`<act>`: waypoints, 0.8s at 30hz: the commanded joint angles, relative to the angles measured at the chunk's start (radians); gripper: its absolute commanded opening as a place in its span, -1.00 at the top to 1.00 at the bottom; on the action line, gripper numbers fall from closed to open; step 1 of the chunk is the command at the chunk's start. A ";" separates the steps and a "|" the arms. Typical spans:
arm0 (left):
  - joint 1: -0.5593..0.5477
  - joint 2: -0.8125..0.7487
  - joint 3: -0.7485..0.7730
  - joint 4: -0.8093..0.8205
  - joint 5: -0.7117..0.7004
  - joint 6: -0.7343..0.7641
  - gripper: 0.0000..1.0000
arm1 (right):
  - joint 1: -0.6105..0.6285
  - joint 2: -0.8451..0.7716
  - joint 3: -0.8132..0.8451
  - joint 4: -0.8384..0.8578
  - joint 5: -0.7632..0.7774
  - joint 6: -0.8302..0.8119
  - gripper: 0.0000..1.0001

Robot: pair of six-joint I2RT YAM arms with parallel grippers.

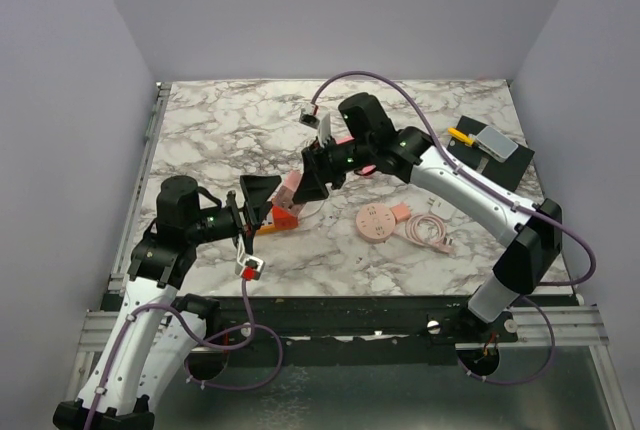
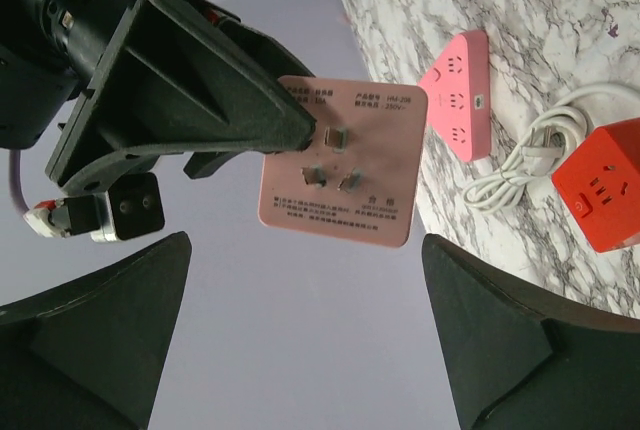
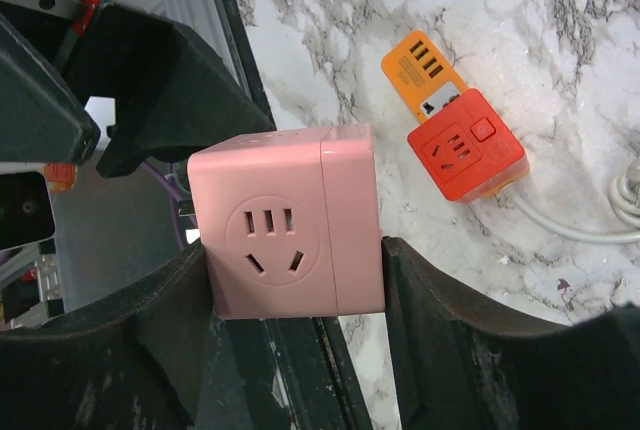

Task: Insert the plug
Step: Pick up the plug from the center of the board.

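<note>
My right gripper (image 3: 295,272) is shut on a pink cube plug (image 3: 285,235), one finger against each side, with a socket face turned toward its wrist camera. It holds the cube above the marble table (image 1: 220,130). In the left wrist view the cube's labelled face (image 2: 340,165) shows its metal prongs and points at my left gripper (image 2: 305,350). That gripper stands wide open with nothing between its fingers, a short way from the cube. Seen from above, the cube (image 1: 291,185) hangs between my left gripper (image 1: 262,202) and my right gripper (image 1: 312,182).
A red cube socket (image 3: 465,155) with an orange USB block (image 3: 425,75) and a white cable (image 2: 540,145) lies below the grippers. A pink triangular strip (image 2: 458,100), a round pink socket (image 1: 377,222), a coiled pink cable (image 1: 430,230) and a black box (image 1: 490,155) lie to the right.
</note>
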 commanded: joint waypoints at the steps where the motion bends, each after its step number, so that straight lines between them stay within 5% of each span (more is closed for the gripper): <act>1: -0.007 -0.008 -0.015 -0.004 0.089 0.034 -0.98 | 0.015 0.028 0.062 0.005 0.009 0.011 0.44; 19: -0.078 0.093 0.012 -0.039 -0.093 0.086 -0.25 | 0.077 0.097 0.162 -0.073 0.067 -0.023 0.44; 21: -0.081 0.097 0.013 -0.041 -0.110 0.080 -0.05 | 0.077 0.094 0.157 -0.083 0.077 -0.030 0.43; 24: -0.083 0.101 0.012 -0.041 -0.121 0.066 0.55 | 0.080 0.089 0.152 -0.089 0.077 -0.038 0.21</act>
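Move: The pink cube plug, already pinched in the right fingers about 1 cm to the left of and 1 cm below the right hand, lies some 4 cm to the right of the left hand, 1 cm ahead and 3 cm below. The open left gripper waits about 5 cm left of the right hand, 1 cm back and 2 cm higher. From the left hand, the red cube is straight below by roughly 16 cm and 8 cm ahead, with the orange strip under it, 7 cm ahead, 3 cm left and 18 cm down. Leftward by about 2.5 cm the right hand carries the gripped plug into the left gripper, then sinks about 1 cm. The left hand dips roughly 3 cm while edging 1 cm right and a little forward, and its wide-open fingers close onto the plug's free end, one above and one below, until they pinch it firmly; the right fingers keep their hold. ##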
